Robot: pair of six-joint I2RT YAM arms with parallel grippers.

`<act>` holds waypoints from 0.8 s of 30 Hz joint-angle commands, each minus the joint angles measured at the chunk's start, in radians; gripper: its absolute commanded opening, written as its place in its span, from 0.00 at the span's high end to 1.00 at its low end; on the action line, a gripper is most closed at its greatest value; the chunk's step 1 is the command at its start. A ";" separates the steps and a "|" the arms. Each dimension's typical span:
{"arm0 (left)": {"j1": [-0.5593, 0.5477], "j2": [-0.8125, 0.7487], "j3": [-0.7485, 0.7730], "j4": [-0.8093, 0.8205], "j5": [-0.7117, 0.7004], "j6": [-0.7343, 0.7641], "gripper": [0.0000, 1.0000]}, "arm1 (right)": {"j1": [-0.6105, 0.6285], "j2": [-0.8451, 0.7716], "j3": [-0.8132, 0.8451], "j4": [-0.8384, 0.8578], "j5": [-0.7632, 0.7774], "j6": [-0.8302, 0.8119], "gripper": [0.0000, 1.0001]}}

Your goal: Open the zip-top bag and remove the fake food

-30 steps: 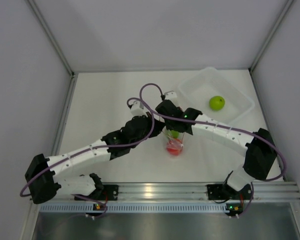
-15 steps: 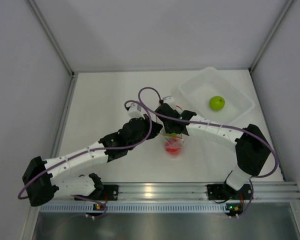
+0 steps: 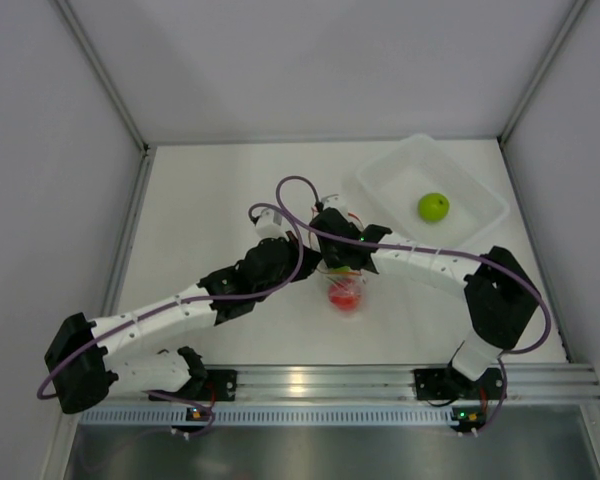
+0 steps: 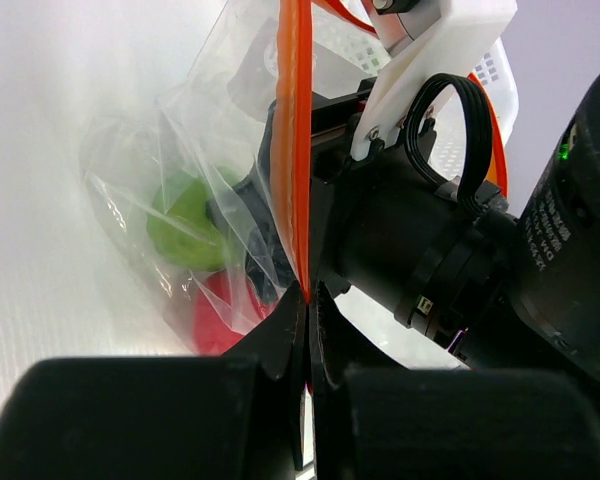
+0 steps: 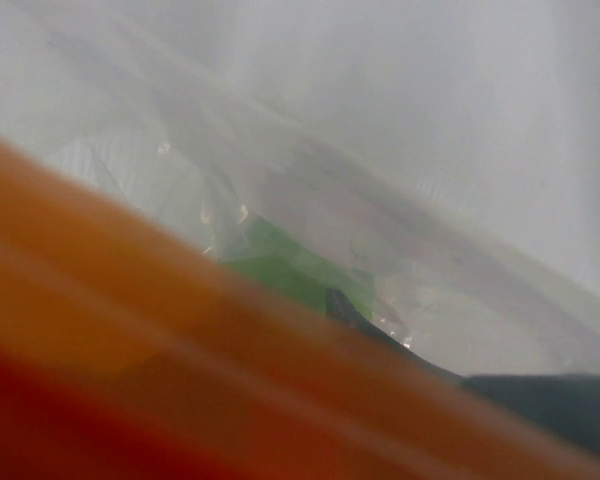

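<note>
The clear zip-top bag [image 3: 348,288] hangs just above the table's middle, its red-orange zip strip [image 4: 295,150] pinched between the fingertips of my shut left gripper [image 4: 308,295] [image 3: 318,264]. Inside it lie fake food pieces: a lime green ball [image 4: 185,220] [image 5: 290,265] above a red ball [image 4: 220,310] [image 3: 346,293]. My right gripper [image 3: 343,262] reaches down into the bag's mouth. One dark fingertip [image 5: 380,325] shows beside the green ball; the blurred strip [image 5: 130,330] hides the other, so its opening is unclear. Another green ball [image 3: 433,207] rests in the tub.
A white rigid tub [image 3: 470,190] stands at the back right of the white table. Grey walls close in the left, back and right sides. The two arms meet near the middle, with purple cables looping above them.
My right arm has shifted left and down, sinking its gripper deeper into the bag's mouth. The left gripper has kept its hold on the zip strip, moving slightly left and to the front.
</note>
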 commanded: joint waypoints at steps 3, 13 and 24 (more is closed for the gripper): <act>0.011 -0.003 -0.006 0.036 -0.020 0.035 1.00 | -0.011 0.001 -0.020 0.078 -0.030 -0.012 0.61; 0.017 0.000 0.006 0.030 -0.020 0.060 1.00 | -0.011 0.029 -0.019 0.038 -0.046 -0.030 0.44; 0.029 0.012 0.017 0.030 -0.007 0.066 1.00 | -0.014 0.078 -0.066 0.078 -0.099 -0.032 0.37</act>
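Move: The green fake food left in the bag lies just off the right hand's fingertips, some 4 cm below them and about 1 cm farther out, neither left nor right. The red fake food is at the same depth, about 7 cm nearer the base and 2 cm to the right of that hand. The zip edge pinched by the left hand is roughly 5 cm back, 4 cm left and 9 cm up. From the left hand, the green fake food lies about 6 cm ahead, 4 cm right and 13 cm below. Still pinching the bag's zip edge in its shut fingers, the left hand holds the mouth up and eases only about 1 cm forward and left. Inside the bag, the right hand spreads its fingers from about a third to nearly two thirds open while sinking some 1.5 cm and slipping 1 cm left, down towards the green fake food; touching it can't be made out. ##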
